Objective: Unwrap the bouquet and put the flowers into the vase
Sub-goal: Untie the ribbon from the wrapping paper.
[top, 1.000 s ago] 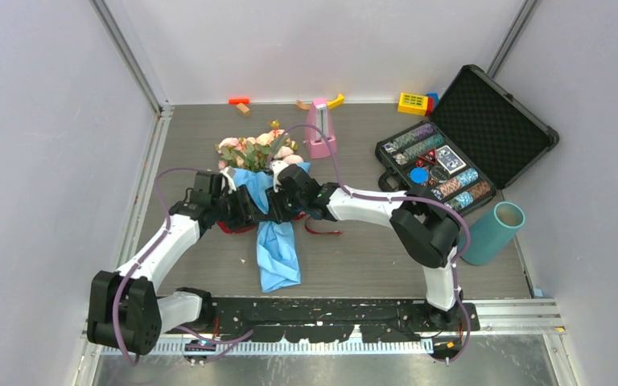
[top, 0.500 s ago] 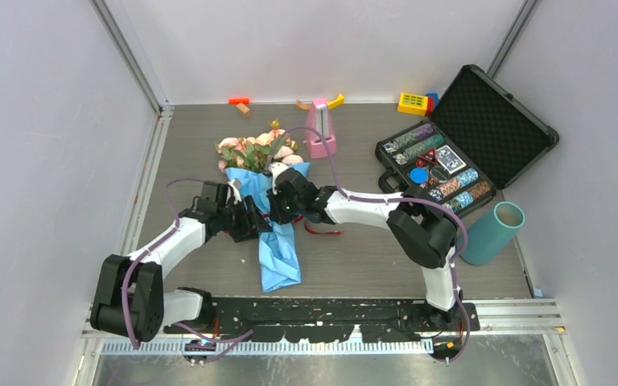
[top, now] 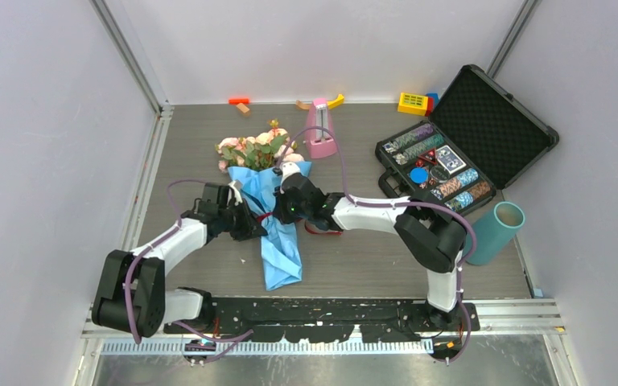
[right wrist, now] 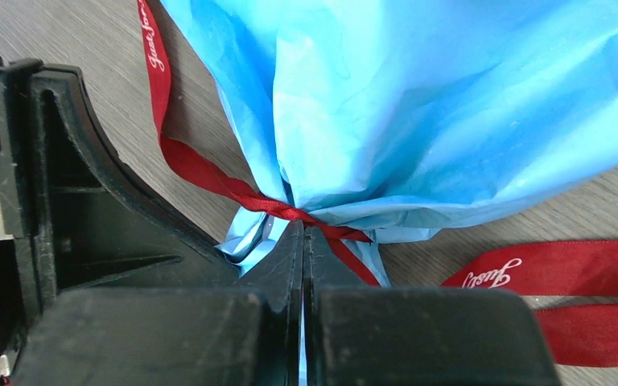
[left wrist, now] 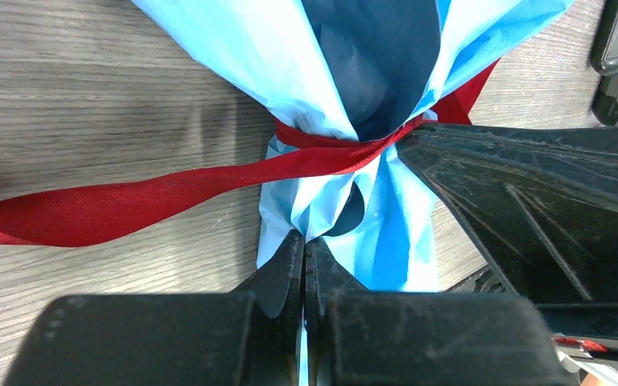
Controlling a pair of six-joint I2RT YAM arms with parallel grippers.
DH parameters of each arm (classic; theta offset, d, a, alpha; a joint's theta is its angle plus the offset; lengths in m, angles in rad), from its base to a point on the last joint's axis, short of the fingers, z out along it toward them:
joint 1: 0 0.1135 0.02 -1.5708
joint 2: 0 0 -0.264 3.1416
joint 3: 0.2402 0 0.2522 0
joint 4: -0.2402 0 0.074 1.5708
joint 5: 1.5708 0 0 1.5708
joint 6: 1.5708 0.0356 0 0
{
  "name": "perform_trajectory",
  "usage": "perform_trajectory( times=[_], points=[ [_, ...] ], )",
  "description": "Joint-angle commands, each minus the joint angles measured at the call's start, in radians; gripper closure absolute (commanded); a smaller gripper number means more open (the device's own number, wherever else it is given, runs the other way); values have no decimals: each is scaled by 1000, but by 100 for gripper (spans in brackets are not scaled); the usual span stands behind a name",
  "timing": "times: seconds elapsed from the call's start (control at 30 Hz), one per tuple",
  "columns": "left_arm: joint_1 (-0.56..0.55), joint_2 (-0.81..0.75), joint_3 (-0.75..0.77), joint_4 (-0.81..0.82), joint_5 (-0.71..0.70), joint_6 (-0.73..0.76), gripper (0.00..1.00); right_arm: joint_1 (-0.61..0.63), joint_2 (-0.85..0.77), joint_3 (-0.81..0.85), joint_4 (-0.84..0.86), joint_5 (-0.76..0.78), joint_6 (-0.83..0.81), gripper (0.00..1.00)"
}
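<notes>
The bouquet (top: 267,186) lies on the table, its pink and peach flowers (top: 254,150) pointing away and its blue paper cone (top: 280,248) pointing toward the arm bases. A dark red ribbon (left wrist: 129,205) ties the cone's neck. My left gripper (top: 252,226) comes in from the left, shut on a fold of blue paper (left wrist: 322,80) just below the tie. My right gripper (top: 285,211) comes in from the right, shut on the paper at the ribbon knot (right wrist: 290,212). The teal vase (top: 492,232) stands at the far right.
An open black case (top: 467,145) of poker chips sits at the back right, next to the vase. A pink metronome-shaped object (top: 320,129) stands behind the flowers. Small toy blocks (top: 413,103) lie along the back wall. Loose ribbon ends (right wrist: 563,273) trail on the wood.
Both grippers have closed onto the neck of the cone. The left arm drew in closer to it and the paper cone shifted slightly.
</notes>
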Motion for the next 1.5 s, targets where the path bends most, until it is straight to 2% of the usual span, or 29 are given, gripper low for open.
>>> perform_trajectory(
  times=[0.0,0.3,0.6,0.93,1.47],
  points=[
    [-4,-33,5,-4,-8,18,100,-3,-88,-16,112,86,45,100],
    [-4,-44,16,-38,-28,22,100,-3,-150,-49,152,114,59,100],
    [-3,-52,32,-72,-36,38,100,-3,-99,3,70,-54,-17,99],
    [-3,-39,43,-82,-35,51,100,-1,-48,59,-32,-48,-108,84],
    [-4,-18,60,-93,-29,64,100,27,29,136,-98,-66,-198,74]
  ],
)
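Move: The ribbon's knot on the bouquet lies right at the shut tips of the right hand, level with them and about 1 cm below. The flowers are some 15 cm ahead of that hand and 4 cm left; the ribbon's loose right tail is about 4 cm back, 11 cm right and 6 cm lower. For the left hand, already shut on the gathered paper, the knot is roughly 4 cm ahead, 2 cm right and 1 cm up. The ribbon at the knot is plucked at by the right hand: its shut fingertips rise about 5 cm with a slight forward reach, then draw back, open to about a quarter and sink onto the knot again, the wrist turning some 10 degrees counter-clockwise, so that the tips end astride the twisted red strand. The left hand stays nearly in place, still pinching the paper just on the robot's side of the knot. ##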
